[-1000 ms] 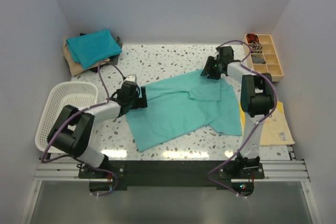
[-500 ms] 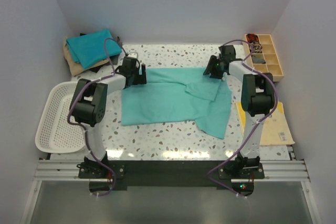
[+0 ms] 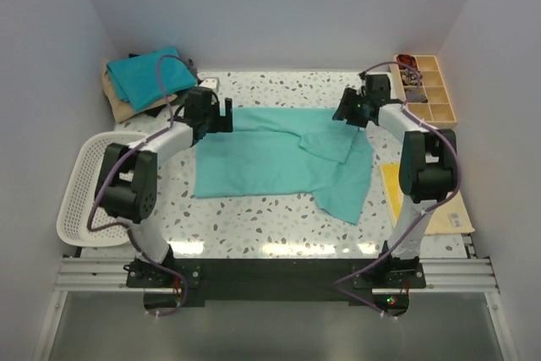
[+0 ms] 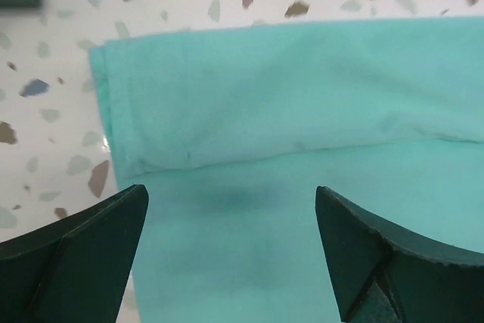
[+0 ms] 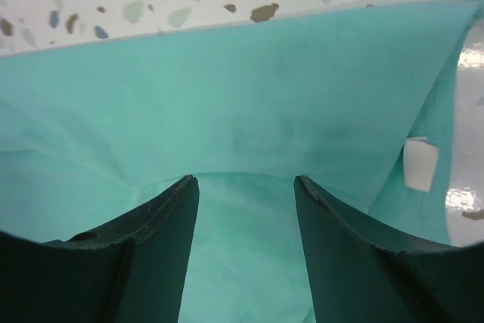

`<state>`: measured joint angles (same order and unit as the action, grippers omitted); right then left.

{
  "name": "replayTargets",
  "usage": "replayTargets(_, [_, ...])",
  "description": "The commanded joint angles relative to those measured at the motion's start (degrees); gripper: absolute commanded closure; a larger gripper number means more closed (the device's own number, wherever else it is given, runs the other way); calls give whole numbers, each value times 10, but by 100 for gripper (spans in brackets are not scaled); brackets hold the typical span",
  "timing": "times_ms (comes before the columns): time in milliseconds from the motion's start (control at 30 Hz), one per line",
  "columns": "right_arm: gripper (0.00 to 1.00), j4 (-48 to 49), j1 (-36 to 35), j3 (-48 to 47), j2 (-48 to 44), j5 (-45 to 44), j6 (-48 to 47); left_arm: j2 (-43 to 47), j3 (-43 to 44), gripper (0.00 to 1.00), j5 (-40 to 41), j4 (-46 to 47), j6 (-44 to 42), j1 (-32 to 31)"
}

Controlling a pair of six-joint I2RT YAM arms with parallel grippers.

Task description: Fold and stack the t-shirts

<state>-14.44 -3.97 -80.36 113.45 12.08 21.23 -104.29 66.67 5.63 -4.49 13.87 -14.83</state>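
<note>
A light sea-green t-shirt [image 3: 270,154] lies spread across the middle of the table, its right part folded over and hanging toward the near side. My left gripper [image 3: 225,116] is over its far left corner, jaws wide open above the hem [image 4: 227,111] with nothing between them [image 4: 231,189]. At the far right corner my right gripper [image 3: 343,112] stands open just above the cloth [image 5: 249,96], which lies flat between the fingertips [image 5: 246,179]. A deeper teal-blue t-shirt [image 3: 150,76] tops a folded stack of tan and dark shirts at the back left.
A white mesh basket [image 3: 84,200] sits at the left edge. At the back right stands a tan compartment tray [image 3: 439,112]. Flat yellow and tan sheets [image 3: 444,209] lie along the right side. A white tag [image 5: 418,163] shows on the shirt.
The left arm swung the shirt's left corner from mid-table to the far side and let it go, so the shirt now lies straight. The right gripper's jaws have widened slightly.
</note>
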Motion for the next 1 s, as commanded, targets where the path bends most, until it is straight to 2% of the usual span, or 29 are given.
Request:
replayTargets(0, [41,37,4,17,-121,8,-35,142,-46,2,17,89,7,-15])
replayTargets(167, [40,-17,1,53,-201,22,-20,213,-115,2,28,32,77,-39])
replayTargets(300, [41,-30,-11,158,-294,26,27,320,-253,2,55,17,145,-79])
replayTargets(433, [40,-48,-68,299,-406,1,24,414,-342,3,66,-4,232,-124])
replayTargets(567, [40,-112,-146,346,-472,-56,1,506,-402,5,87,-51,285,-154])
replayTargets(633, [40,-132,-186,371,-494,-62,-3,527,-429,7,99,-65,313,-178])
replayTargets(800, [39,-177,-258,407,-527,-154,7,544,-454,7,148,-109,357,-217])
replayTargets(967, [39,-187,-323,395,-492,-206,2,514,-451,7,170,-93,366,-230])
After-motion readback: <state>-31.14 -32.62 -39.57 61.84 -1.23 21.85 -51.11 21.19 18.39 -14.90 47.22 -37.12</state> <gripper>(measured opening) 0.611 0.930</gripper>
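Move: The shirt lies flat about 4–5 cm below my open hands. For my left hand, its near left corner is some 20 cm back and 6 cm left, the far left corner about 8 cm ahead and 6 left, and the white basket's middle about 20 back and 33 left. From my right hand, the loose sleeve is some 25 cm back and 3 left, and the far right corner about 7 ahead and 6 right. Both my hands, open and clear of the cloth, first lift over 10 cm, then arc back over the shirt and sink low again. My left goes some 24 cm back to just short of the near edge, rolling right side up. My right travels about 28 cm back and a little left to the sleeve's end, turning some 20 degrees counter-clockwise. ##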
